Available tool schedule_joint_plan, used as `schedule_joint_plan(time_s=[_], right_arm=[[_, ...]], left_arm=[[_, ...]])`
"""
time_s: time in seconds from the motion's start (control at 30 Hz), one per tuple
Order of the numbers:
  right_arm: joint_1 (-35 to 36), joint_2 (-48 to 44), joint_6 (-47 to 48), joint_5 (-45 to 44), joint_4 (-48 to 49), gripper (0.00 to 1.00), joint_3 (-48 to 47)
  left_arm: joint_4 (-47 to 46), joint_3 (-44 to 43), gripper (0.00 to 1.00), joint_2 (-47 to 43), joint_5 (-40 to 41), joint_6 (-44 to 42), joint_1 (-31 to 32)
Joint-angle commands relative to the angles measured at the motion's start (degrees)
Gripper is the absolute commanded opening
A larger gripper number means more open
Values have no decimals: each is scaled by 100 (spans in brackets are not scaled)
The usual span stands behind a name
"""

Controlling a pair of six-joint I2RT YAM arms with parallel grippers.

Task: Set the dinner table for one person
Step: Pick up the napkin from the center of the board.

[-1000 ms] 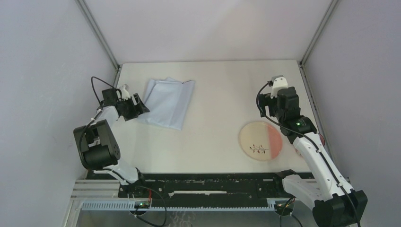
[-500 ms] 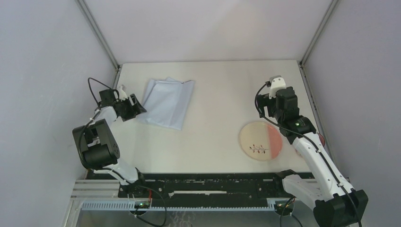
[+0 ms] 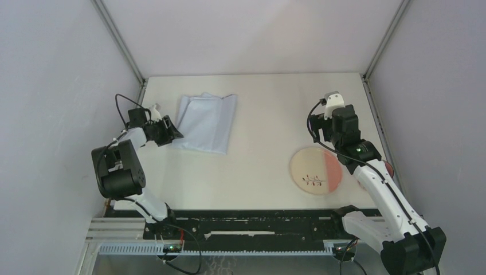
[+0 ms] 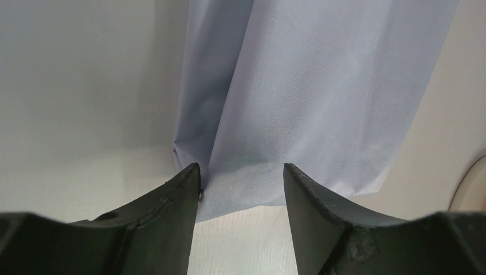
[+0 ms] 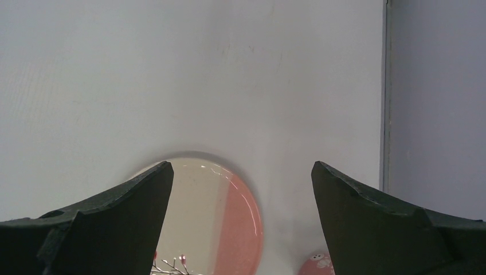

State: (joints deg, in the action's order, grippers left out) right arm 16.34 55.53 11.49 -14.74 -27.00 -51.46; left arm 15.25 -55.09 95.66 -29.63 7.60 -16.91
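Note:
The cream-white dinner table [image 3: 269, 109] carries a folded pale-blue cloth [image 3: 206, 121] at the back left. My left gripper [image 3: 171, 129] sits low at the cloth's near-left corner. In the left wrist view its jaws [image 4: 240, 167] stand apart with the cloth [image 4: 321, 86] corner lying between them, and the left finger touches the cloth's edge. A round cream and pink plate [image 3: 315, 170] lies at the right. My right gripper [image 3: 328, 133] hangs wide open and empty above the plate [image 5: 212, 212], as its wrist view [image 5: 242, 164] shows.
A small pink object with white marks [image 3: 390, 169] lies right of the plate, partly hidden by the right arm; it also shows in the right wrist view [image 5: 318, 264]. Grey walls and metal frame posts [image 3: 373, 109] close in the table on three sides.
The left gripper has slid right onto the cloth's corner and its jaws have narrowed; the cloth has shifted slightly right. The right gripper has drifted a little to the left.

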Motion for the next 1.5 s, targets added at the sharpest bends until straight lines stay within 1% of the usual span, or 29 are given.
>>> schedule_joint_plan(time_s=[0.0,0.1,0.13,0.17,0.2,0.23,0.4,0.53,0.67,0.87,0.97,1.1,1.27,1.37,1.4,1.47], right_arm=[[52,-2,38,-145,229,98,-28],[67,88,12,-95,245,98,-33],[77,116,11,-62,248,98,-31],[105,150,-1,-56,247,98,-38],[145,182,-5,-53,246,98,-39],[183,211,7,-54,236,97,-37],[338,286,11,-57,247,97,-38],[470,407,26,-15,200,97,-92],[557,614,-7,51,84,97,-236],[585,973,-181,554,-169,97,-678],[686,1155,-129,449,-168,96,-849],[1026,1304,-41,194,-238,96,-1106],[1289,1523,65,43,-418,96,-1504],[1304,1771,-39,286,-679,96,-1868],[1302,1868,-93,388,-800,96,-2122],[1321,2104,-272,838,-1029,96,-2475]], left_arm=[[-139,25,54,-230,-236,24,47],[-34,-3,35,-411,-259,5,48],[19,-29,24,-428,-284,12,41],[79,-65,17,-428,-288,7,52],[154,-102,7,-412,-289,-19,52],[233,-154,1,-401,-255,-40,58],[498,-253,0,-585,-60,-253,61],[790,-434,0,-1050,31,-393,85],[1121,-652,0,-1539,214,-604,322],[1480,-975,0,-1786,681,-817,1052],[1654,-1258,0,-1876,841,-861,1379],[1898,-1717,0,-2077,934,-831,1736],[2350,-2236,0,-2264,1326,-979,2266],[2594,-2327,0,-2275,1430,-1075,2515],[2663,-2308,0,-2282,1386,-1125,2597],[2764,-2234,0,-2332,1361,-1188,2790]])
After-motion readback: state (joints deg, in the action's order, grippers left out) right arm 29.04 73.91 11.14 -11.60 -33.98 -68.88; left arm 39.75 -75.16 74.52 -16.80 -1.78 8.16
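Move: My open left fingers are already down at the napkin's near-left corner, with cloth between them; the napkin's middle lies about 7 cm ahead and 11 cm to their right, roughly 1 cm lower. From my right hand, the napkin's middle is some 45 cm to the left, 13 cm ahead and 18 cm below. The plate sits about 8 cm back of the right hand, only a couple of centimetres to its left, also 18 cm below. I shut my left fingers fully, pinching the napkin's near-left corner, ease back a little, then lift it about 19 cm while sweeping some 12 cm to the right, tipping the fingers up and turning them clockwise. Meanwhile my right hand, still wide open, travels about 10 cm left towards the napkin, dipping and coming back up as it turns slightly counter-clockwise. ##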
